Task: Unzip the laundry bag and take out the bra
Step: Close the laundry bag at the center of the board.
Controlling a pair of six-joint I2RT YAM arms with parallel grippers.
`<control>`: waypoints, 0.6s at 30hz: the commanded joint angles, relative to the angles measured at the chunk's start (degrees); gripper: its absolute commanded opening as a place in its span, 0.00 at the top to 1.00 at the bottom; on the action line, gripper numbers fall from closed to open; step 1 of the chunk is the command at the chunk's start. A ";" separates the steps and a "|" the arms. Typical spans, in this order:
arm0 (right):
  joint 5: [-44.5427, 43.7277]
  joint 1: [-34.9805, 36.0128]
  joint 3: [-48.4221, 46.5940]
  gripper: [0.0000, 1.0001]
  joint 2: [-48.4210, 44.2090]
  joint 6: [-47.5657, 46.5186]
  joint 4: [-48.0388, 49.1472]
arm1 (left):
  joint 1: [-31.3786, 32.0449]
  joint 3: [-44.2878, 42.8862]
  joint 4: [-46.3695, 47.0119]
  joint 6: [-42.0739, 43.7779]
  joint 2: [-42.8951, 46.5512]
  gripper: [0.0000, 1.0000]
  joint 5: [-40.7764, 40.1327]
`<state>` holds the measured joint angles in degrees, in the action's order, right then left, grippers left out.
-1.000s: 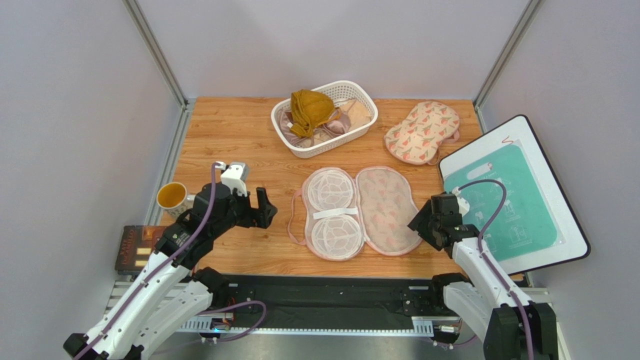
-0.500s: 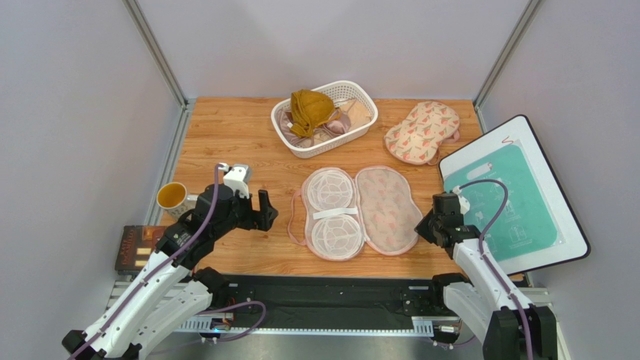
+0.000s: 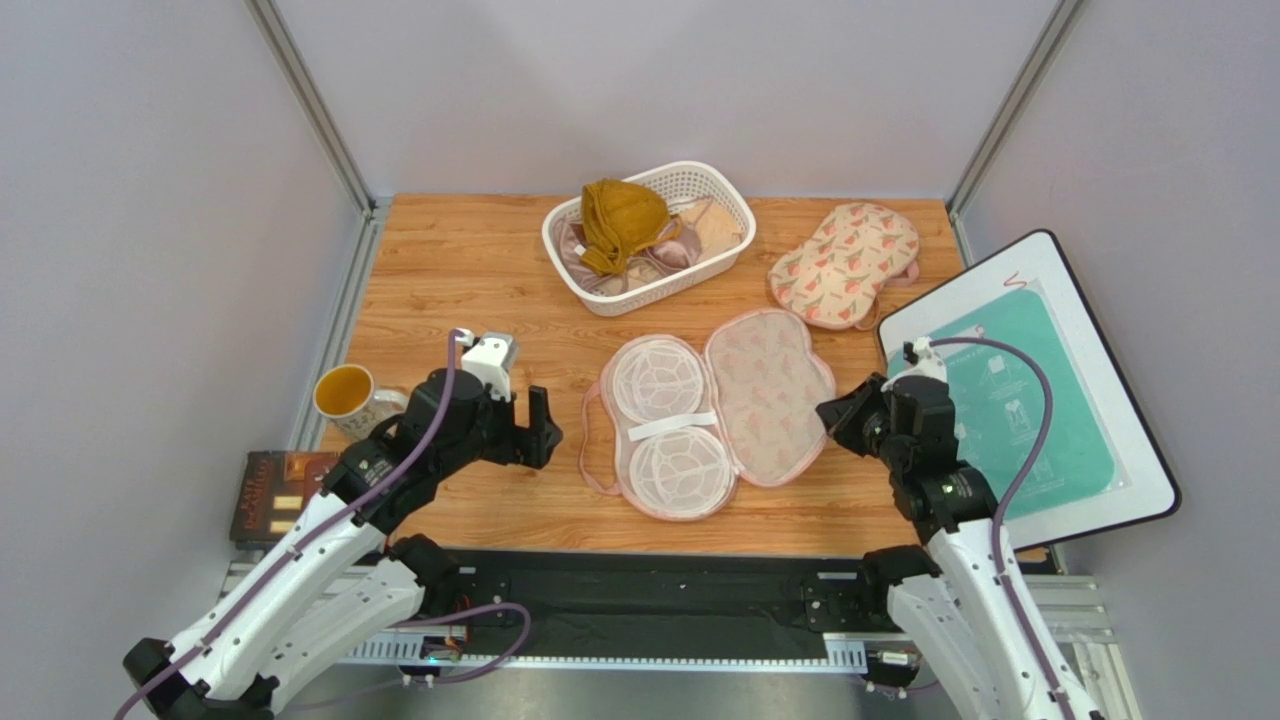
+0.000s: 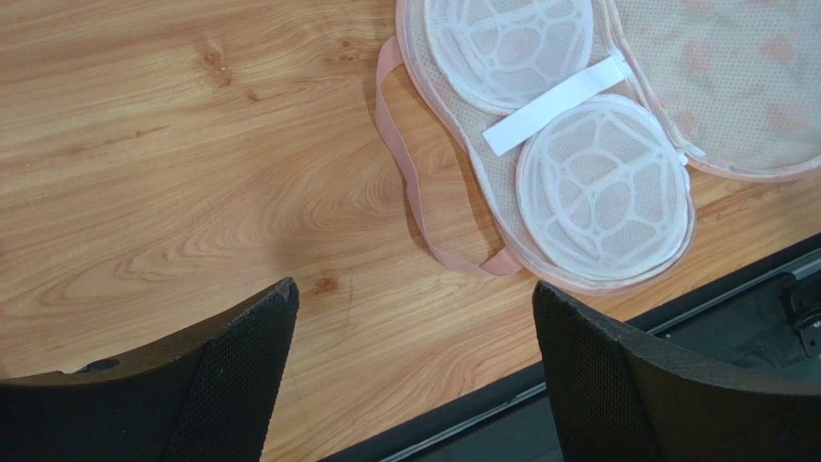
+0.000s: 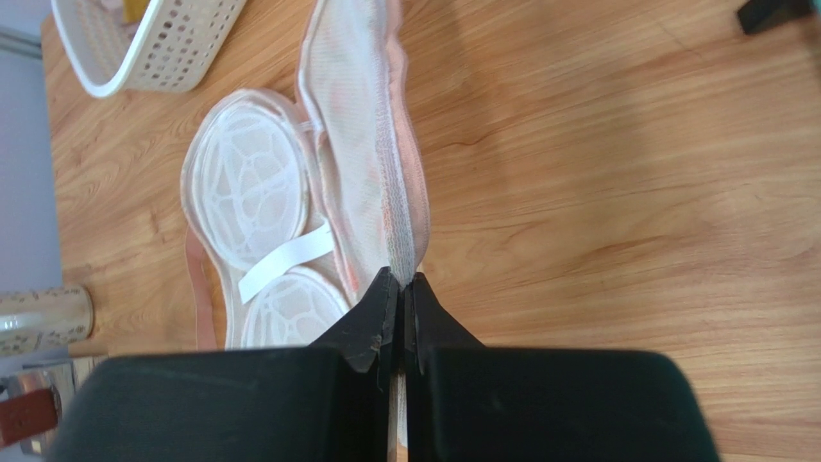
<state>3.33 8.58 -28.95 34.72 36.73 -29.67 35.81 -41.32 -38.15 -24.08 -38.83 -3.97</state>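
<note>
The laundry bag (image 3: 669,428) lies unzipped and spread open mid-table. Its left half shows two white mesh cups (image 4: 578,183) under a white strap. My right gripper (image 3: 831,416) is shut on the right edge of the bag's floral flap (image 3: 763,398) and holds that edge raised off the wood. In the right wrist view the fabric rim is pinched between the tips of the right gripper (image 5: 403,281). The mustard-yellow bra (image 3: 621,218) rests on top of the pile in the white basket (image 3: 718,188). My left gripper (image 3: 526,428) hovers open left of the bag's pink loop (image 4: 414,183), holding nothing.
A second floral bag (image 3: 842,263) lies zipped at the back right. A white-framed teal board (image 3: 1037,398) sits at the right edge. A mug (image 3: 346,393) and a brown box (image 3: 271,495) stand at the left edge near my left arm.
My right gripper has shut on the flap's right edge and lifted it up and to the left, tilting the flap. My left arm has crept slightly right.
</note>
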 commanded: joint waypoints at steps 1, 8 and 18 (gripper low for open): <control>1.51 6.86 -4.09 1.00 1.22 -2.28 2.07 | 0.22 -1.31 -0.08 -0.53 0.33 0.04 -0.69; -12.63 24.17 -8.40 1.00 7.54 -0.53 3.39 | 0.22 -1.39 -0.08 -0.36 -0.11 0.04 -1.31; -20.38 38.34 -13.50 1.00 16.60 0.10 6.11 | 0.22 -1.31 -0.26 -0.71 -0.46 0.04 -1.66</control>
<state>-11.27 42.65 -38.33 48.75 36.23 -27.38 35.92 -41.32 -38.44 -24.16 -39.42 -5.04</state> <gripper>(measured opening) 0.011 0.960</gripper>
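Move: The laundry bag lies open, the right fingers already shut on the outer edge of its lifted flap. Its cup half, where the flap is to go, is centred about 20 cm left of the right hand, level fore and aft, some 12 cm below. The basket stands roughly 29 cm ahead and 22 cm left; the second bag 25 cm ahead and 8 cm right. From the left hand the cup half lies about 14 cm right, 3 cm ahead, 16 cm below. Keep the right fingers pinched on the flap's outer edge and sweep it left about 11 cm towards the cup half, swinging the flap up over its seam, while drifting back and rising just a couple of centimetres. Let the wrist turn counter-clockwise some 25 degrees on the way. ##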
